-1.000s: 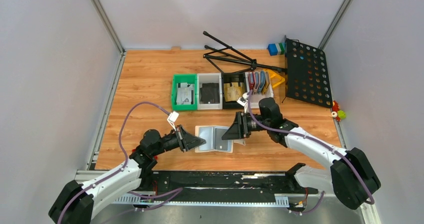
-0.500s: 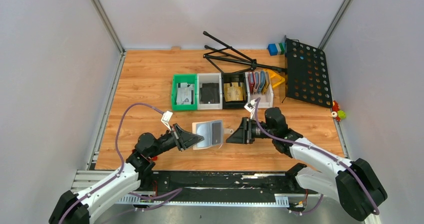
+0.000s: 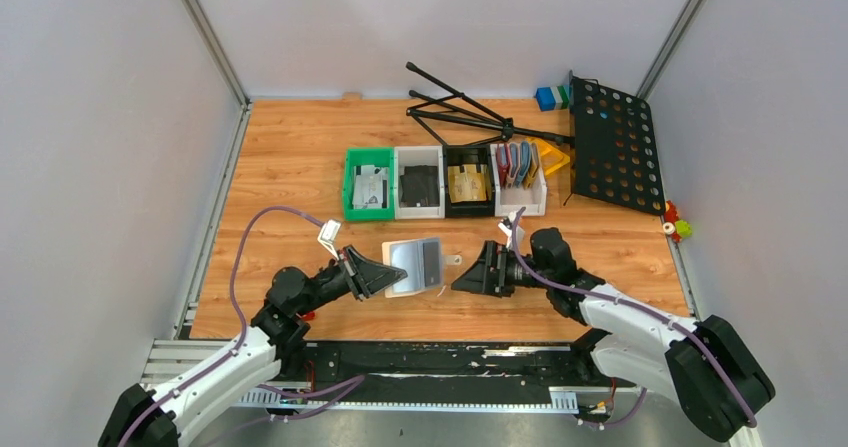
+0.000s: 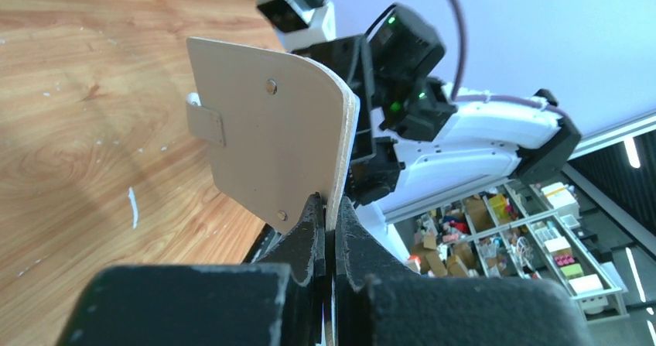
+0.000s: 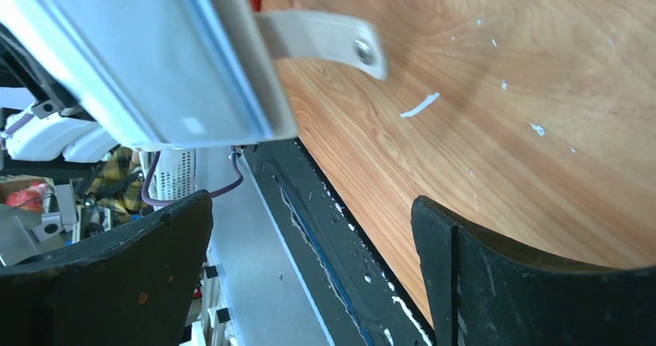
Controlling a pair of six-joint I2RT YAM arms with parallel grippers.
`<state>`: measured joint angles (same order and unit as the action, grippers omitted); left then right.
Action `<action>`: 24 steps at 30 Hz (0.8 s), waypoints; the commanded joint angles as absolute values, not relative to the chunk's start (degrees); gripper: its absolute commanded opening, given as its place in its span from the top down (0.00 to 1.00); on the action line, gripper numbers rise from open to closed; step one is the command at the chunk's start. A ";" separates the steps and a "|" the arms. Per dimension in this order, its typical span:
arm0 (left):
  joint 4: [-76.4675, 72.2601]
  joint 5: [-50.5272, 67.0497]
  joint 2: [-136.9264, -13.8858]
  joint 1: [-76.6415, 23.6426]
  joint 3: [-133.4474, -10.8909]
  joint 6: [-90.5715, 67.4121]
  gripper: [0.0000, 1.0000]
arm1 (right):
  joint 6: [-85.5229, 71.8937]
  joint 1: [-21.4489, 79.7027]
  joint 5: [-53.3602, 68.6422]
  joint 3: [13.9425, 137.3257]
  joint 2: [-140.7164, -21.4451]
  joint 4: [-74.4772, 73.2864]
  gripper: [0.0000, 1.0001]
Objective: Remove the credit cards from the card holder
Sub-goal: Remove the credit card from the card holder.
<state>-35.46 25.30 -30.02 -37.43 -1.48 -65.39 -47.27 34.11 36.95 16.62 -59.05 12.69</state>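
My left gripper [image 3: 398,280] is shut on the lower edge of the pale card holder [image 3: 415,265] and holds it up off the table, tilted. In the left wrist view its beige back [image 4: 271,129] rises from my pinched fingertips [image 4: 331,216]. One dark credit card [image 3: 432,260] shows in a pocket on its right half. The closing tab [image 3: 452,261] sticks out toward my right gripper [image 3: 464,276], which stands wide open just right of the holder with nothing in it. From the right wrist the holder [image 5: 155,59] and tab [image 5: 325,36] sit above the spread gripper [image 5: 309,234].
A row of bins stands behind: green [image 3: 352,182], white [image 3: 419,152], black [image 3: 467,151], and a white one with several upright wallets [image 3: 520,167]. A black perforated stand plate [image 3: 615,145] and its folded legs [image 3: 460,112] lie at back right. The table's front edge [image 3: 400,339] is close below.
The holder was already held up open off the table; my left gripper has lifted it a little higher. My right gripper has drawn back to the right, away from the holder, and opened wide.
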 commanded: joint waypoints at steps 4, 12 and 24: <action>-44.33 23.94 -29.08 -37.46 -3.85 -71.65 1.00 | -56.37 34.96 35.81 12.15 -56.39 32.48 0.00; -50.81 24.53 -31.72 -37.45 -8.14 -74.18 1.00 | -62.78 36.15 35.22 17.13 -57.81 40.11 0.00; -54.54 26.33 -35.07 -37.47 -11.83 -74.79 1.00 | -71.69 37.43 36.68 25.09 -58.59 45.20 0.08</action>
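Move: The card holder, open and already pinched by its edge in the left hand, has its middle about 3 cm right of that hand, 1 cm ahead and level with it. From the empty right hand the card holder lies roughly 8 cm left, 2 cm ahead and 8 cm up. The snap tab is some 2 cm left, 2 cm ahead and 8 cm above the right hand; the black bin is about 24 cm ahead, 1 cm right and 6 cm lower. Both hands rise some 12 cm, left still pinching the card holder, open right tilting up towards it. ##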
